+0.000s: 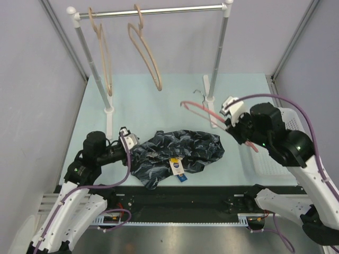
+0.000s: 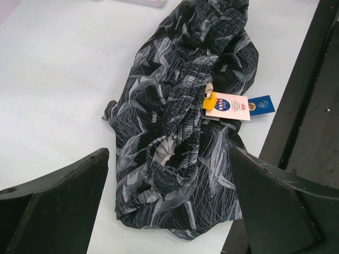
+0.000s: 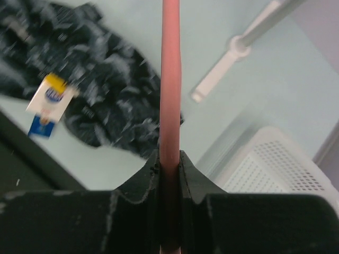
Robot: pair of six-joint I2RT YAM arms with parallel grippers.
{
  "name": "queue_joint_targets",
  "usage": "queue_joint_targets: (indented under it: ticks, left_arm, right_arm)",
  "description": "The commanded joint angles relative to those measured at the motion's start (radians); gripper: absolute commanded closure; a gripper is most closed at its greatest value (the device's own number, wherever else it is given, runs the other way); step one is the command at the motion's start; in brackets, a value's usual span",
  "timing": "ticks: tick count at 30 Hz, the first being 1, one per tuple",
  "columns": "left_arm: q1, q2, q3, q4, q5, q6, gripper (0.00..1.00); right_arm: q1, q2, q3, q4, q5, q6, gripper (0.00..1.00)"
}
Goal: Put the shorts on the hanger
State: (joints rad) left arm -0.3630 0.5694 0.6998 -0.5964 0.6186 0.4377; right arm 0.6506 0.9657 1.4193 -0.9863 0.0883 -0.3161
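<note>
The dark navy shorts [image 1: 177, 152] with a pale leaf print lie crumpled on the table near its front edge, their yellow-blue tag [image 1: 177, 166] on the near side. My left gripper [image 1: 128, 142] stands wide open at the shorts' left end, above the fabric; in the left wrist view the shorts [image 2: 180, 121] spread between and beyond my two fingers [image 2: 63, 206], nothing gripped. My right gripper [image 1: 233, 124] is shut on the pink-red hanger [image 1: 204, 112], held above the table to the right of the shorts. In the right wrist view the hanger bar [image 3: 170, 79] runs straight up from the jaws.
A white clothes rail [image 1: 153, 11] at the back carries two tan wooden hangers [image 1: 145, 50]. Its right post foot [image 1: 211, 103] stands behind the pink hanger. A white perforated basket [image 1: 267, 161] sits under the right arm. A black strip runs along the table's front edge [image 1: 175, 193].
</note>
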Motion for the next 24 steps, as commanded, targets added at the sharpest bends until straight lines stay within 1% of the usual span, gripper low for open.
queue_joint_targets:
  ticks: [1,3,5,6,10,14,16,18,19,23,24]
  left_arm:
    - [0.007,-0.031,-0.025,0.026,0.095,0.061,0.00]
    - [0.007,-0.032,-0.028,0.009,0.156,0.116,0.01]
    - [0.007,-0.042,-0.029,-0.002,0.205,0.147,0.01]
    - [0.007,-0.046,-0.029,0.000,0.242,0.168,0.02]
    - [-0.001,-0.052,-0.028,-0.002,0.294,0.217,0.05]
    - [-0.054,-0.007,-0.013,-0.002,0.279,0.239,0.13]
    - [-0.082,0.010,-0.005,0.007,0.256,0.236,0.15]
    - [-0.128,0.024,-0.009,0.048,0.230,0.208,0.18]
    - [-0.158,0.027,-0.014,0.067,0.199,0.194,0.23]
    - [-0.201,0.055,-0.025,0.154,0.156,0.121,0.29]
    - [-0.209,0.070,-0.026,0.168,0.147,0.110,0.29]
  right_arm:
    - [0.017,-0.105,-0.011,-0.139,-0.295,-0.138,1.00]
    - [0.020,-0.111,-0.013,-0.193,-0.401,-0.175,1.00]
    - [0.021,-0.117,-0.014,-0.244,-0.499,-0.250,1.00]
    - [0.021,-0.119,-0.019,-0.252,-0.519,-0.270,1.00]
    - [0.027,-0.130,-0.040,-0.215,-0.541,-0.342,1.00]
    - [0.034,-0.116,-0.051,-0.178,-0.578,-0.388,1.00]
    - [0.035,-0.105,-0.051,-0.157,-0.585,-0.391,1.00]
    - [0.044,-0.096,-0.053,-0.149,-0.596,-0.400,1.00]
    - [0.047,-0.094,-0.054,-0.147,-0.601,-0.403,1.00]
    - [0.072,-0.081,-0.054,-0.141,-0.605,-0.420,1.00]
    - [0.086,-0.081,-0.056,-0.135,-0.604,-0.420,1.00]
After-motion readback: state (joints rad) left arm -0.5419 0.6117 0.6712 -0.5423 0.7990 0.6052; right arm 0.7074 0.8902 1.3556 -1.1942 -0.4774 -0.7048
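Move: The pink hanger already in my right fingers is headed for the air over the shorts, whose middle lies about 27 cm to that hand's left, 3 cm back and 31 cm below; the white basket is some 27 cm to its right and 4 cm farther out. From my left hand, the hanger's free end is roughly 18 cm ahead, 21 cm to the right and 2 cm higher, and the shorts' middle 4 cm ahead, 21 cm right and 18 cm below. I swing the pink hanger round over the shorts with my right hand: quickly back about 10 cm, then easing left and a little down, turning some 40 degrees counter-clockwise with the grip kept. My left hand draws back and right to meet the free end, turning clockwise to point across the table while its wide-open fingers close partway. ##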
